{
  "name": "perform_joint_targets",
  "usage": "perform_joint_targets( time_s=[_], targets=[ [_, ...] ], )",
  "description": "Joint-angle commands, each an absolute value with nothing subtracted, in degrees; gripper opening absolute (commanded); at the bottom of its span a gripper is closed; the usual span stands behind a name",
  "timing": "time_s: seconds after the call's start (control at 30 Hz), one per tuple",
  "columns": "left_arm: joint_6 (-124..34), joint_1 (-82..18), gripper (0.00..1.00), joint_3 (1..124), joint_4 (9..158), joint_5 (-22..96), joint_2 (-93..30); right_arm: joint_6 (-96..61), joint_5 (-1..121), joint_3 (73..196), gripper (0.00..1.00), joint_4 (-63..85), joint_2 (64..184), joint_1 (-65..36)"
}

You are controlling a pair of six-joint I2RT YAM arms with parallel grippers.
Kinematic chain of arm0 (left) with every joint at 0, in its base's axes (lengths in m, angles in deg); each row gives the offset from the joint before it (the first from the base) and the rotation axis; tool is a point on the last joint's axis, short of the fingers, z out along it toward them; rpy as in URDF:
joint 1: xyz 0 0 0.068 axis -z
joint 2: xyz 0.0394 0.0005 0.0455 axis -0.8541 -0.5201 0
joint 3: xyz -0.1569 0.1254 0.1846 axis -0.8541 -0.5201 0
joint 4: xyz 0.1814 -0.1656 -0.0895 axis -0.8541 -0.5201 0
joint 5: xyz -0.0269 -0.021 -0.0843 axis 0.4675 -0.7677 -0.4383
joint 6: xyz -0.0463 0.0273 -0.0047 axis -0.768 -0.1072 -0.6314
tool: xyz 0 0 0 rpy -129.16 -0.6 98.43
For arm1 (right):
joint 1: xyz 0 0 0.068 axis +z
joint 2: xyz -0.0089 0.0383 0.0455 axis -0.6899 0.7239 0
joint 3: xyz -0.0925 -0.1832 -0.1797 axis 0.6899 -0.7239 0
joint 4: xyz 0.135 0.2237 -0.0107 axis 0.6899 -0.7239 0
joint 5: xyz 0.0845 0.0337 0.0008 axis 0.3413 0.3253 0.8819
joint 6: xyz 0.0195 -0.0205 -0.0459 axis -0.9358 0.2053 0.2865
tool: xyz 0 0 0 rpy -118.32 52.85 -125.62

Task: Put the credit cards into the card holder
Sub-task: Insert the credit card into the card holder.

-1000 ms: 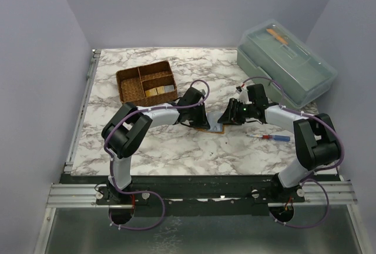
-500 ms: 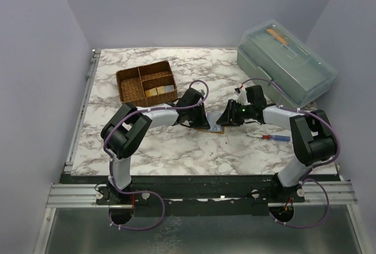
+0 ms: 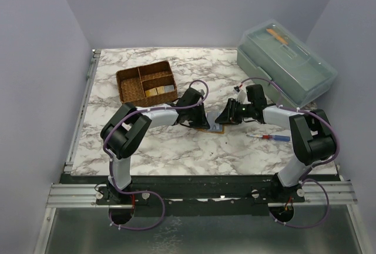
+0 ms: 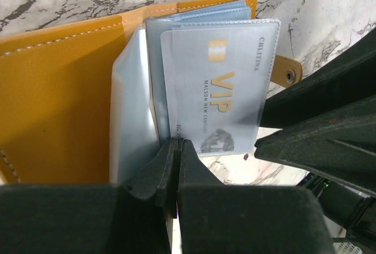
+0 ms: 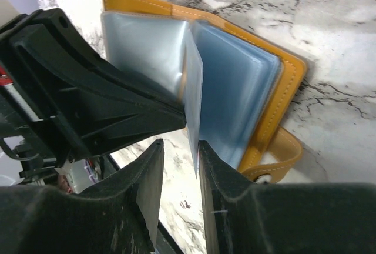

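The orange-tan card holder (image 3: 213,127) lies open on the marble between both arms, its leather (image 4: 59,101) spread flat and its clear sleeves fanned out. A pale blue credit card (image 4: 218,89) marked VIP sits inside one sleeve. My left gripper (image 4: 177,143) is shut on the lower edge of a sleeve leaf, holding it raised. My right gripper (image 5: 181,148) faces it from the other side with its jaws apart. The upright sleeve leaf (image 5: 194,98) stands between its fingers, against the right-hand one, with a gap on the other side.
A brown woven divided basket (image 3: 130,86) with flat pale and yellowish pieces stands at the back left. A lidded green-grey plastic box (image 3: 288,60) fills the back right. A red-and-blue screwdriver (image 3: 270,137) lies right of the card holder, under the right arm.
My right gripper has slid slightly left toward the card holder and its jaws have narrowed around the sleeve leaf. The left gripper stays shut in place.
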State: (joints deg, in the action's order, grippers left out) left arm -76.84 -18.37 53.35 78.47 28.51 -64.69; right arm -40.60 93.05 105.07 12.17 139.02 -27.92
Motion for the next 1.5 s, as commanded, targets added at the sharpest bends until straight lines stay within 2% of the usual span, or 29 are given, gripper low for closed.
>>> perform_joint_targets(
  time_s=[0.0,0.2,0.47,0.67,0.77,0.9,1.03,1.3,1.47],
  targets=[
    [-75.28,-18.83,0.06,52.39,75.43,28.43,-62.36,-42.31,98.22,104.49,0.33,16.68,139.94,-27.64],
    [-75.65,-18.9,0.31,51.7,75.92,26.32,-54.94,-43.05,100.57,105.9,0.36,17.42,140.92,-27.54],
    [-76.8,-21.46,0.44,46.77,74.32,24.52,-40.64,-45.41,99.2,111.25,0.39,16.9,144.04,-23.17],
    [-75.42,-25.51,0.57,43.72,68.46,25.86,-28.88,-49.99,99.79,115.26,0.46,21.5,150.57,-18.5],
    [-74.34,-26.08,0.6,43.7,65.49,27.52,-24.76,-48.85,100.66,117.83,0.47,18.66,151.98,-18.49],
    [-73.75,-26.23,0.64,43.17,63.41,28.58,-20.77,-44.04,94.68,118.91,0.55,11.0,145.31,-18.49],
    [-73.68,-26.4,0.69,41.85,62.87,29.92,-18.55,-41.02,89.61,118.78,0.59,3.49,141.27,-18.56],
    [-74.05,-26.45,0.72,41.21,62.82,29.2,-17.66,-41.61,87.4,114.21,0.61,3.88,138.44,-18.57],
    [-74.91,-26.54,0.81,39.73,62.82,27.78,-19.12,-41.72,86.49,112.83,0.61,4.82,138.2,-18.57]
  ],
)
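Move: The credit card, already in its clear sleeve, has its middle about 3 cm ahead of the left hand, 3 cm to its right and roughly 1 cm lower; that hand pinches the sleeve's near corner. From the right hand the same card is about 3 cm ahead, 2 cm left and 3 cm below. The card holder's left cover lies 4 cm left and 2 cm ahead of the left hand, 3 cm below it; the clasp strap is some 3 cm right of the right hand, level with it front to back and 5 cm down. The left hand opens its fingers wide and lets go of the sleeve corner, rising almost straight up at first, then swinging left and a little back, away from the card holder, to end about 18 cm higher and 10 cm to the left with its fingers tilted up some 20 degrees. Meanwhile the right hand sweeps low to the left across the holder, some 8 cm, turning slightly counter-clockwise as if to push the sleeve over onto the left cover, then lifts a few centimetres, eases back right about 3 cm and sinks a little again, its fingers opening further. ##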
